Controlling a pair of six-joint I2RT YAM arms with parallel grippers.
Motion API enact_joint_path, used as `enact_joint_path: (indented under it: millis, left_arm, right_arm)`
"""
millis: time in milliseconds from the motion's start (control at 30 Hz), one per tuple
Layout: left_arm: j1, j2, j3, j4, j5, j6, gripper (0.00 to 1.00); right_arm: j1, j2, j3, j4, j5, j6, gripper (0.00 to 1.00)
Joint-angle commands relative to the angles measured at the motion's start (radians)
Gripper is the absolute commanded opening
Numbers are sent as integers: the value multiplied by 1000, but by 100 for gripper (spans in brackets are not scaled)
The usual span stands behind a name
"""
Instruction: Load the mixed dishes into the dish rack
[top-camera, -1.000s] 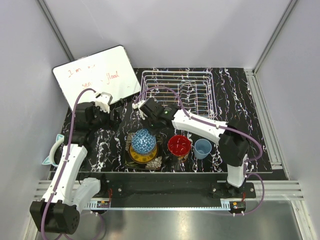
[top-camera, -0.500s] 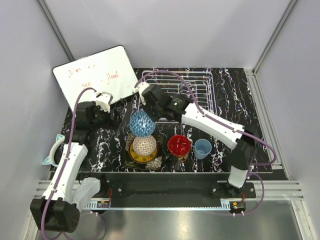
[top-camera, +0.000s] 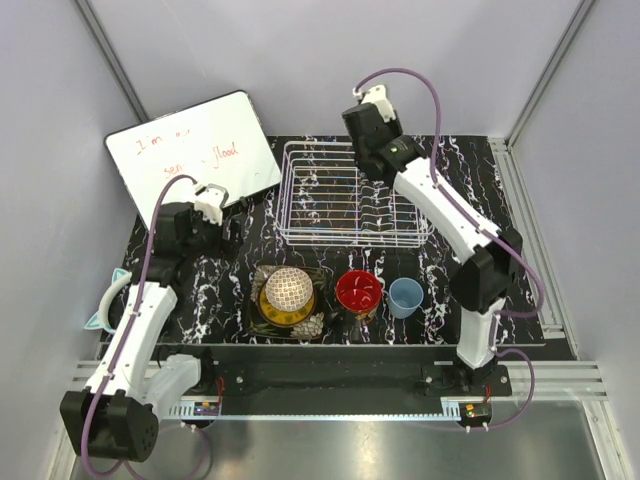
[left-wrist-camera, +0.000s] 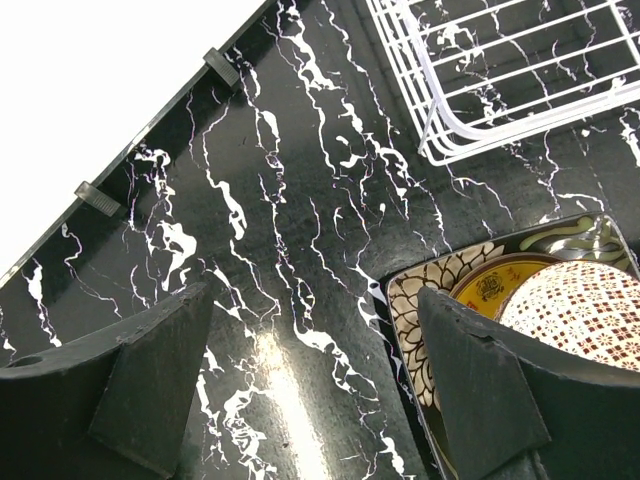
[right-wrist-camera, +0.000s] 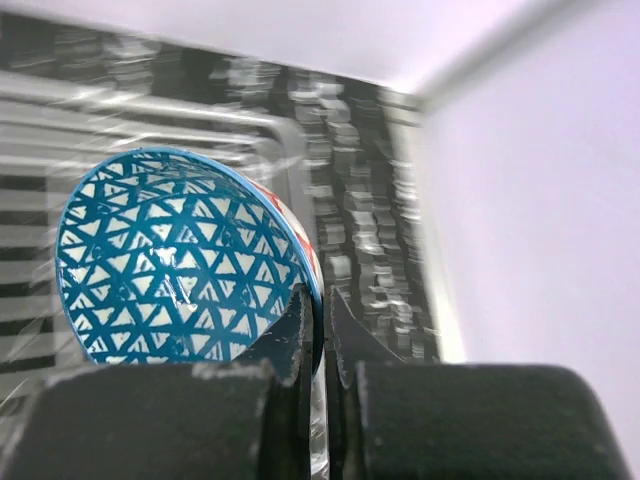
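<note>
My right gripper (right-wrist-camera: 322, 305) is shut on the rim of the blue patterned bowl (right-wrist-camera: 180, 260), held up on edge over the far end of the white wire dish rack (top-camera: 350, 195). In the top view the right gripper (top-camera: 362, 122) stands above the rack's back edge and hides the bowl. My left gripper (left-wrist-camera: 315, 385) is open and holds nothing, well above the table left of the floral dish (left-wrist-camera: 425, 300). That dish carries a yellow plate (top-camera: 270, 300) and a red-and-cream patterned bowl (top-camera: 288, 290). A red bowl (top-camera: 358, 290) and a pale blue cup (top-camera: 405, 297) stand to its right.
A white writing board (top-camera: 195, 150) leans at the back left, close behind the left gripper (top-camera: 222, 232). Teal headphones (top-camera: 105, 305) lie at the table's left edge. Grey walls close in on three sides. The rack's near corner (left-wrist-camera: 500, 90) shows in the left wrist view.
The right arm lifted the blue bowl off the stack and carried it back and right, over the rack's far end. The patterned bowl beneath now shows. The left arm has stayed in place.
</note>
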Motion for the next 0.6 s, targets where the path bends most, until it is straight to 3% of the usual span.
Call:
enact_joint_path:
  millis: [0,67,133,167,200,233,333,567]
  left_arm:
    - [-14,9,30,19,-33,19,88]
    - [-16,12,30,14,-38,18,88]
    - [-17,17,30,9,-41,16,88]
    - [-19,18,30,8,-47,16,88]
    - [-20,18,30,5,-47,15,88]
    - [-20,18,30,5,-48,16,88]
    - [-26,23,32,0,-53,13,88]
    - [-40,23,29,0,-65,13,89]
  right_arm:
    - [-73,84,53,151,345,-67,0]
    - [-90,114,8,323,448,-136,0]
    - [-101,132,-123,607,549,-442,0]
    - [-101,140,-189,1094,562,-627,0]
    - [-101,155,-241,1298,565,-931,0]
    - [-106,186,-260,1376,577,-951,0]
    - [-110,216,-196,1054,560,-702,0]
    - [-113,278,-201,1050,562,-698,0]
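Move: The patterned blue bowl is already pinched by its rim in my right hand. The far right part of the dish rack lies about 8 cm ahead, 9 cm right and 25 cm below that hand; the rack's middle is level fore and aft, some 7 cm left. The blue cup stands about 25 cm back and 3 cm right, the red bowl 25 cm back and 7 cm left. From my left hand the rack's far right part is about 25 cm ahead, 42 cm right. I swing my right hand about 8 cm right and 6 cm forward towards the rack's far right part, then sink it as the sideways swing ends, some 6 cm down in all and easing off. As it goes, the hand turns clockwise and rolls its left side down, some 35 degrees altogether, with the fingers staying shut on the bowl's rim. ##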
